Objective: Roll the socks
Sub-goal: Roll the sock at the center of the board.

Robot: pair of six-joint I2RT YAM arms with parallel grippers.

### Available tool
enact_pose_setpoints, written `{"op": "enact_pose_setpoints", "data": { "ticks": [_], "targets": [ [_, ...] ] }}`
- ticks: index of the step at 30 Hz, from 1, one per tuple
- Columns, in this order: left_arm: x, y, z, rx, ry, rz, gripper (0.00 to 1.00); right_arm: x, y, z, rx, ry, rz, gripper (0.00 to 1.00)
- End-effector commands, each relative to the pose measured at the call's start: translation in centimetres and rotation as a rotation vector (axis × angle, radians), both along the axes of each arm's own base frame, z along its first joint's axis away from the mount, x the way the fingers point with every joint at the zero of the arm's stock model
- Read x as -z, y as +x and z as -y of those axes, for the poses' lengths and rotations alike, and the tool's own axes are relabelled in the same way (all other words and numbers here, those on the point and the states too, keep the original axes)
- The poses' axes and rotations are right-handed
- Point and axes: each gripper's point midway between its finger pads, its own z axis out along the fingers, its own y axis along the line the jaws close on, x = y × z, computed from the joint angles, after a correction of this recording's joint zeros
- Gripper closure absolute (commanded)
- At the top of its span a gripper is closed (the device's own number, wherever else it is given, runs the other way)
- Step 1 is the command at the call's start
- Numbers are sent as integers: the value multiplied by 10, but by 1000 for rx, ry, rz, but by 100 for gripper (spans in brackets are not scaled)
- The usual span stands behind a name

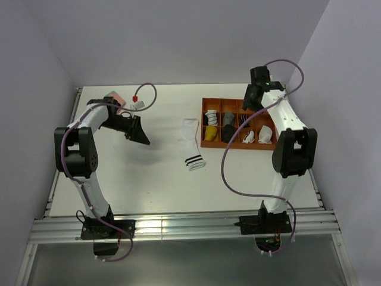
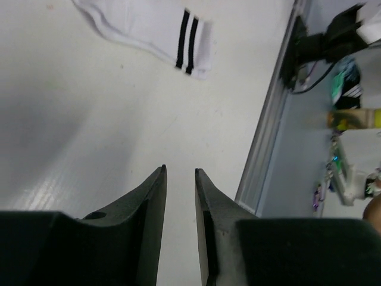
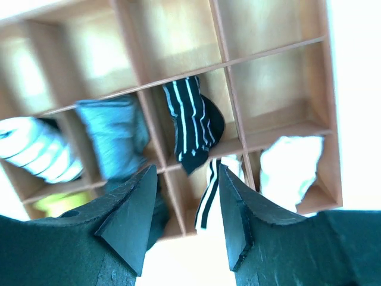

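Note:
A white sock with black cuff bands (image 1: 192, 143) lies flat mid-table; its cuff end also shows in the left wrist view (image 2: 166, 30). My left gripper (image 1: 140, 134) (image 2: 180, 170) hovers to its left above bare table, jaws a little apart and empty. A pink sock (image 1: 116, 96) lies at the back left, partly hidden by the left arm. A black sock with thin white stripes (image 3: 193, 119) (image 1: 244, 119) sits in a compartment of the orange tray (image 1: 235, 146). My right gripper (image 1: 251, 102) (image 3: 186, 168) hangs open and empty above it.
The tray (image 3: 280, 134) also holds a white striped roll (image 3: 33, 155), a grey-blue sock (image 3: 113, 137), a yellow one (image 1: 211, 133), a white striped piece (image 3: 208, 190) and a white sock (image 3: 292, 167). The table's front rail (image 2: 271, 137) runs along the near edge.

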Motion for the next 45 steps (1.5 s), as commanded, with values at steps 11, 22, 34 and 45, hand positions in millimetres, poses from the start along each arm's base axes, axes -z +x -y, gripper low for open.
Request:
{"op": "enact_pose_setpoints", "data": {
  "ticks": [11,22,34,45],
  "targets": [
    [-4,1,65,-70,332,594,55,-68,-63,-32,-30,122,279,46],
    [29,-33,169,-16,434,869,45,-90,-110,-37,-30,179,399,46],
    [80,-51,218,109,519,854,44,-78,-128,-32,-31,157,378,46],
    [113,-55,203,155,601,839,49,-74,-131,-28,-38,136,372,47]
  ]
}}
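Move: The striped cuff of the white sock lies about 20 cm to the left hand's right, 5 cm back and 13 cm below. From the same hand, the mustard sock in the tray is some 27 cm right and 9 cm ahead, and the dark sock roll 34 cm right and 8 cm ahead, both about 11 cm lower. From the right hand the cuff lies roughly 25 cm left, 19 cm back and 13 cm below. Left hand sweeps about 20 cm right and down to the cuff, opening, tilting downward; right backs 13 cm. ##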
